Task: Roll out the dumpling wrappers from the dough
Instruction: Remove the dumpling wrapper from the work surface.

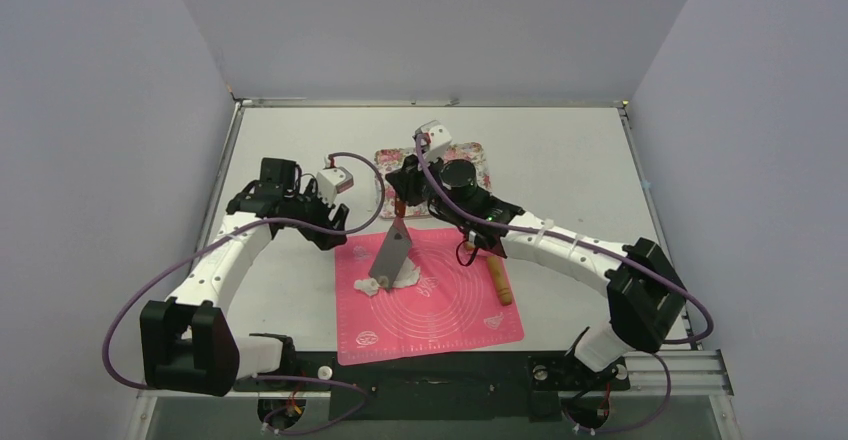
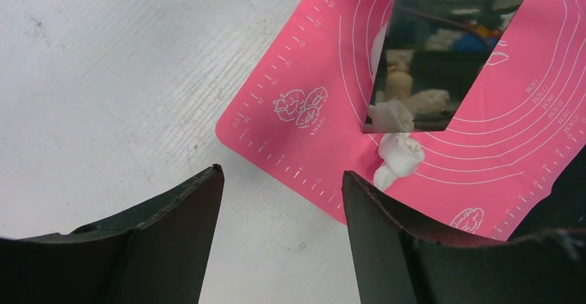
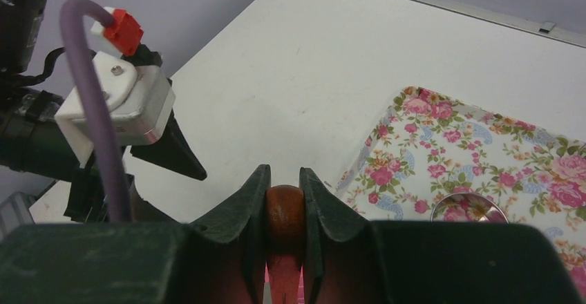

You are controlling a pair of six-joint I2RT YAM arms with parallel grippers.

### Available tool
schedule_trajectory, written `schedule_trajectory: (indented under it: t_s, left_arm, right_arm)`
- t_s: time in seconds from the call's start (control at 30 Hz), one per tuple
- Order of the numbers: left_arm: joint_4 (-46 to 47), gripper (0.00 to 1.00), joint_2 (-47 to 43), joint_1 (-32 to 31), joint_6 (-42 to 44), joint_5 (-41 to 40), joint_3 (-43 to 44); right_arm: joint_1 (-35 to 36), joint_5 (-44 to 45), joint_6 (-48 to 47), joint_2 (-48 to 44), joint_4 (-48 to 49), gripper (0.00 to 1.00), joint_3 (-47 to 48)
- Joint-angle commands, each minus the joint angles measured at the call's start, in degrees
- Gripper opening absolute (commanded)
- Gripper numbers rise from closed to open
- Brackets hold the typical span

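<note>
The dough (image 1: 402,278) is a small ragged white lump on the pink mat (image 1: 450,320), and it also shows in the left wrist view (image 2: 399,155). A metal scraper blade (image 1: 392,255) leans on the mat with its lower edge at the dough. My right gripper (image 3: 285,173) is shut on the scraper's brown wooden handle (image 3: 285,211), above the mat's far edge (image 1: 402,203). My left gripper (image 2: 280,176) is open and holds nothing. It hovers over bare table just left of the mat (image 1: 335,225). No dumpling wrappers are in view.
A wooden rolling pin (image 1: 497,275) lies on the mat's right side. A floral tray (image 3: 484,145) stands behind the mat and holds a metal ring cutter (image 3: 470,207). The mirror-like blade (image 2: 442,48) reflects the dough.
</note>
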Motion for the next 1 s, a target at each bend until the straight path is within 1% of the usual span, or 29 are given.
schedule_trajectory:
  t_s: [0.0, 0.27, 0.4, 0.53, 0.63, 0.73, 0.77, 0.8, 0.83, 0.87, 0.9, 0.93, 0.97]
  left_arm:
    - [0.3, 0.62, -0.4, 0.9, 0.4, 2.1, 1.8]
    - [-0.1, 0.62, -1.5, 1.4, 0.4, 1.8, 2.2]
    - [-0.3, 0.62, -2.5, 1.5, 0.4, 1.6, 2.4]
    - [-0.9, 0.62, -3.2, 1.5, 0.3, 3.0, 2.3]
    - [-2.0, 0.62, -3.7, 1.5, 0.1, 5.4, 3.3]
    - [-2.8, 0.62, -4.2, 1.4, 0.3, 12.2, 5.3]
    - [-2.4, 0.62, -4.7, 1.3, -0.4, 13.9, 5.7]
    - [-0.9, 0.62, -4.9, 0.9, -1.1, 17.3, 6.4]
    - [-0.2, 0.62, -5.1, 0.8, -2.8, 19.2, 6.9]
    - [1.0, 0.62, -5.1, 0.8, -3.8, 23.4, 8.4]
    - [1.8, 0.62, -5.1, 0.8, -6.2, 25.4, 9.1]
    - [3.8, 0.62, -5.1, 0.8, -7.9, 29.5, 10.6]
    - [5.1, 0.62, -5.5, 0.8, -11.2, 31.4, 11.0]
  right_arm:
    - [1.9, 2.4, -4.7, -5.3, -1.7, 0.00, -1.5]
    - [3.3, 2.7, -4.2, -10.7, -3.2, 0.00, -5.5]
    - [4.4, 2.2, -5.0, -13.5, -4.8, 0.00, -6.0]
    - [4.4, 1.8, -4.7, -16.0, -2.8, 0.00, -6.7]
    - [4.3, 2.4, -4.1, -15.2, -1.4, 0.00, -6.4]
    - [3.9, 3.2, -2.6, -14.9, 1.2, 0.00, -6.8]
    - [3.8, 3.1, -2.3, -15.1, 2.5, 0.00, -6.9]
    - [3.3, 2.3, -2.0, -15.2, 3.1, 0.00, -6.7]
    - [3.2, 2.1, -2.0, -15.3, 3.4, 0.00, -6.2]
    - [2.6, -0.8, -2.2, -15.6, 3.5, 0.00, -5.9]
    - [1.8, -2.3, -2.5, -15.9, 4.2, 0.00, -5.7]
    - [1.5, -4.4, -2.5, -16.2, 5.0, 0.00, -5.7]
    - [1.0, -5.1, -2.5, -16.9, 5.3, 0.00, -5.8]
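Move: The crumpled dough wrapper, under and beside the scraper blade, lies about 10 cm back from the right hand, 3 cm left and some 18 cm below; the rolling pin is at about the same depth, 20 cm to its right, and the flowered tray 13 cm ahead, 7 cm right. From the left hand the wrapper is roughly 7 cm back, 11 cm right and 9 cm below, the blade 3 cm back, 11 cm right. Right hand draws the gripped scraper back about 5 cm, rising and edging right; open left hand rises 6 cm, rightward. ##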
